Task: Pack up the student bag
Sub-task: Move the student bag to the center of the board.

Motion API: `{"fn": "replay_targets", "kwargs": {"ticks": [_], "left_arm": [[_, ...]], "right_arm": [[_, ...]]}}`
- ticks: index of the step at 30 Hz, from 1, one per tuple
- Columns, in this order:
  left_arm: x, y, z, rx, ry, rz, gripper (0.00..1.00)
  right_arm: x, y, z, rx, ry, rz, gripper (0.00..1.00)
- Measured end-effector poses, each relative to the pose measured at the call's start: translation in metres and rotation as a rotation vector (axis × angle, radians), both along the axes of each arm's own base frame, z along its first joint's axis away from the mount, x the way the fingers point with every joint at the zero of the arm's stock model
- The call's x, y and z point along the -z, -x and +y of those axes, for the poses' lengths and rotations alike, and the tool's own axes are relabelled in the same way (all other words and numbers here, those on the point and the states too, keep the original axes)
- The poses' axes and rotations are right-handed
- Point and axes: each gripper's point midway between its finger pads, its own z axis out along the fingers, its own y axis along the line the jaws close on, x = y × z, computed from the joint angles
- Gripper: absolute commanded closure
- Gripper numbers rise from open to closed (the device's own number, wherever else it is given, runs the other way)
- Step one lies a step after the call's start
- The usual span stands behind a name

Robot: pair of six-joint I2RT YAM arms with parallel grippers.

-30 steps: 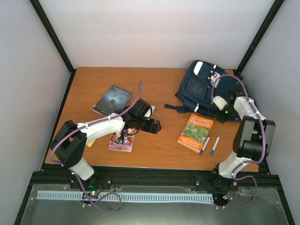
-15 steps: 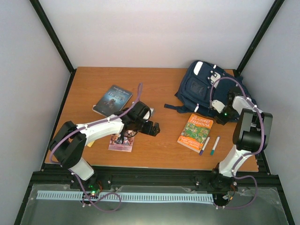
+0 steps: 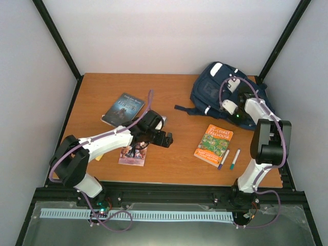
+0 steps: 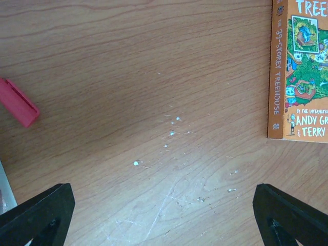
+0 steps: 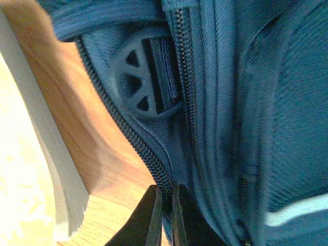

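Observation:
The student bag (image 3: 212,92), navy with white patches, lies at the back right of the table. My right gripper (image 3: 242,98) reaches over its right side. In the right wrist view that gripper (image 5: 165,205) is shut on the bag's zipper edge (image 5: 134,134), with the dark zipper teeth pinched between the two fingertips. A round plastic buckle (image 5: 146,77) sits just beyond. My left gripper (image 3: 165,138) hovers over the middle of the table. In the left wrist view it (image 4: 164,225) is open, with only bare wood between its fingers (image 4: 36,215).
An orange Treehouse book (image 3: 214,145) (image 4: 302,66) lies right of centre, with two pens (image 3: 224,159) (image 3: 235,159) beside it. A dark book (image 3: 123,108) lies at the left. A pink booklet (image 3: 132,155) lies under the left arm. A red flat piece (image 4: 18,102) shows in the left wrist view.
My right gripper has closed onto the bag's zipper edge and moved back and left. The bag has shifted left with it. The left gripper has drifted slightly left and stays open.

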Motion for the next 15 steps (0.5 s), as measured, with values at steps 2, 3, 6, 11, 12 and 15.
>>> {"fn": "replay_targets", "kwargs": {"ticks": [2, 3, 6, 11, 12, 15], "left_arm": [[-0.003, 0.000, 0.001, -0.003, 0.001, -0.007, 0.02], [-0.004, 0.000, 0.001, -0.004, 0.002, -0.010, 0.02], [-0.006, 0.000, 0.002, -0.009, 0.005, -0.014, 0.02], [-0.009, 0.001, 0.005, -0.018, 0.007, -0.020, 0.02], [-0.009, 0.001, 0.005, -0.021, 0.008, -0.022, 0.02], [-0.010, 0.003, 0.011, -0.034, 0.006, -0.027, 0.02]], "right_arm": [[-0.017, -0.012, 0.014, -0.027, 0.006, -0.038, 0.97], [-0.026, -0.018, 0.019, -0.038, 0.010, -0.056, 0.97], [-0.067, -0.040, 0.037, -0.062, 0.011, -0.123, 0.97], [-0.117, -0.067, 0.070, -0.086, -0.012, -0.200, 0.97], [-0.124, -0.071, 0.083, -0.101, -0.019, -0.211, 0.97], [-0.129, -0.077, 0.138, -0.175, -0.049, -0.216, 0.97]]}}
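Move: The right hand already has the bag's zipped near edge pinched. The board's centre lies about 28 cm to its left and 3 cm back, some 5 cm lower; the bag's middle is about 10 cm ahead and 3 cm left. The orange book sits 10 cm left and 12 cm back, roughly 5 cm lower. From the left hand, the board's centre is about 6 cm ahead, 1 cm right, 10 cm below. Keeping its pinch on the bag's edge, the right hand hauls it left 14 cm, up 13 and forward 8. ##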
